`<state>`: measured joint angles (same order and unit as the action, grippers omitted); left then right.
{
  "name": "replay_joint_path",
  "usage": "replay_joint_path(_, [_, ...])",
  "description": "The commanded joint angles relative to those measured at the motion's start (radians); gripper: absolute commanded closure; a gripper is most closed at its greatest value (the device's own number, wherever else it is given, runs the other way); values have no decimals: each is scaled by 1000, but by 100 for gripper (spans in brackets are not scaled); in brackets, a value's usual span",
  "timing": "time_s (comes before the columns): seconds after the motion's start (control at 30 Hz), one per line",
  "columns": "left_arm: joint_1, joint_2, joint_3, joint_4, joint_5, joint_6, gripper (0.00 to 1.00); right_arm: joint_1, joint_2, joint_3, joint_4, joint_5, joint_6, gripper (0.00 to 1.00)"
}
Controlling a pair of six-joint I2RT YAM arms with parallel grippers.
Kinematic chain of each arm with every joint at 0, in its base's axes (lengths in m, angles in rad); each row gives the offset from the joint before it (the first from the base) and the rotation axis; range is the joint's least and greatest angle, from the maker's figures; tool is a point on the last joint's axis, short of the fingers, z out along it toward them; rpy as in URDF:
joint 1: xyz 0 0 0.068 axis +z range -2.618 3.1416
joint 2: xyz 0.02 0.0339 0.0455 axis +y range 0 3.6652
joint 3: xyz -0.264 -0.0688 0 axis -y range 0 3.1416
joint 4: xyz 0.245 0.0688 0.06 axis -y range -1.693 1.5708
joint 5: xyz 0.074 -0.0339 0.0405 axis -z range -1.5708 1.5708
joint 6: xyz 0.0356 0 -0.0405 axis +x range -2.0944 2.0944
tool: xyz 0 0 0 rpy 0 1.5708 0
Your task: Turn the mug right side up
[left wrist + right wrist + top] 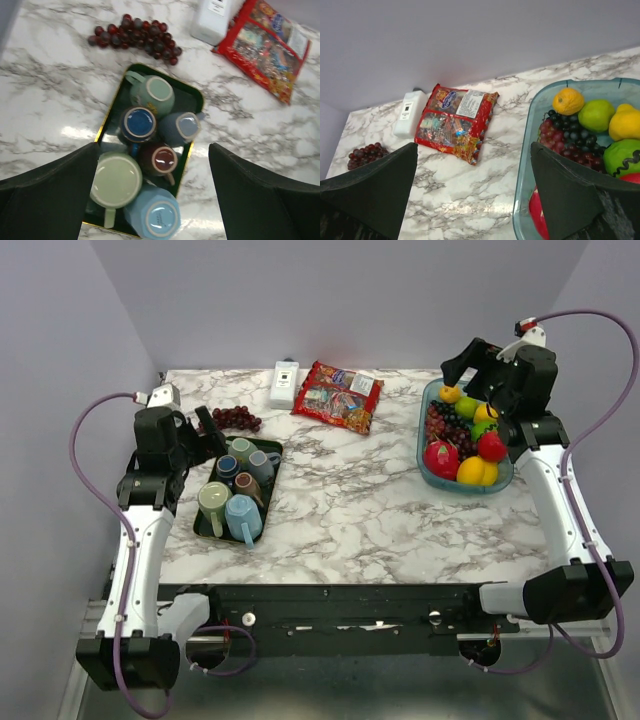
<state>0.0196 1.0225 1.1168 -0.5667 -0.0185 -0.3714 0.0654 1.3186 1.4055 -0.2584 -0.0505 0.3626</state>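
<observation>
Several mugs stand base up, packed together on a dark gold-rimmed tray [198, 100] at the table's left. Among them are a mint mug [152, 94], a dark blue mug [139, 124], a grey-blue mug [181, 127], a maroon mug [159, 159], a pale green mug [116, 180] and a light blue mug [154, 215]. My left gripper [205, 433] hangs open above the tray [278, 462], its fingers [55, 190] wide on either side and touching nothing. My right gripper [462, 375] is open and empty above the far right of the table.
A bunch of dark red grapes [236, 418] lies just behind the tray. Further back sit a white box [285, 383] and a red snack bag [337, 396]. A clear blue bowl [425, 455] full of fruit stands under the right gripper.
</observation>
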Motion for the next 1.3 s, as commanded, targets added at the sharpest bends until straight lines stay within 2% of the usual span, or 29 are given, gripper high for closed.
replay_joint_path(0.0, [3, -125, -95, -136, 219, -93, 1, -1, 33, 35, -84, 6, 50, 0])
replay_joint_path(0.1, [-9, -200, -182, -200, 221, -153, 1, 14, 48, 49, -125, 46, 62, 0])
replay_joint_path(0.2, [-17, -237, -236, -290, 203, -225, 1, 60, 96, 108, -215, 162, 53, 0])
replay_joint_path(0.3, [-99, -257, -253, -370, 155, -279, 1, 114, 148, 167, -307, 234, 56, 0])
replay_joint_path(0.5, [-231, -286, -259, -466, -15, -428, 5, 165, 169, 113, -349, 258, 128, 0])
replay_joint_path(0.8, [-356, -263, -383, -377, -132, -563, 20, 172, 166, 90, -398, 304, 147, 0])
replay_joint_path(0.97, [-425, -217, -420, -294, -175, -563, 28, 174, 149, 75, -409, 333, 136, 0])
replay_joint_path(1.27, [-481, -102, -400, -237, -262, -511, 31, 174, 145, 52, -426, 344, 142, 0])
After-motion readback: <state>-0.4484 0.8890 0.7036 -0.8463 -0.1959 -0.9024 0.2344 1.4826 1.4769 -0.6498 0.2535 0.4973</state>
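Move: The light-blue mug stands bottom up in the tray with its handle towards the robot, some 8 cm back and 8 cm to the right of the left hand and about 22 cm below. At about the same height, the pale green mug is roughly 4 cm back and level sideways with that hand, and the brown mug is 9 cm to the right and level fore-and-aft. From the right hand, the light-blue mug lies about 50 cm to the left, 19 cm back and 32 cm down. Back, down and to the right, the left hand comes in towards the handle side of the light-blue mug, sinking about 17 cm and easing slightly forward at the end; its fingers tip some 30 degrees further down and narrow from wide open to roughly three quarters. Meanwhile the open right hand sinks beside the fruit basket and also tips down, touching nothing visible. ##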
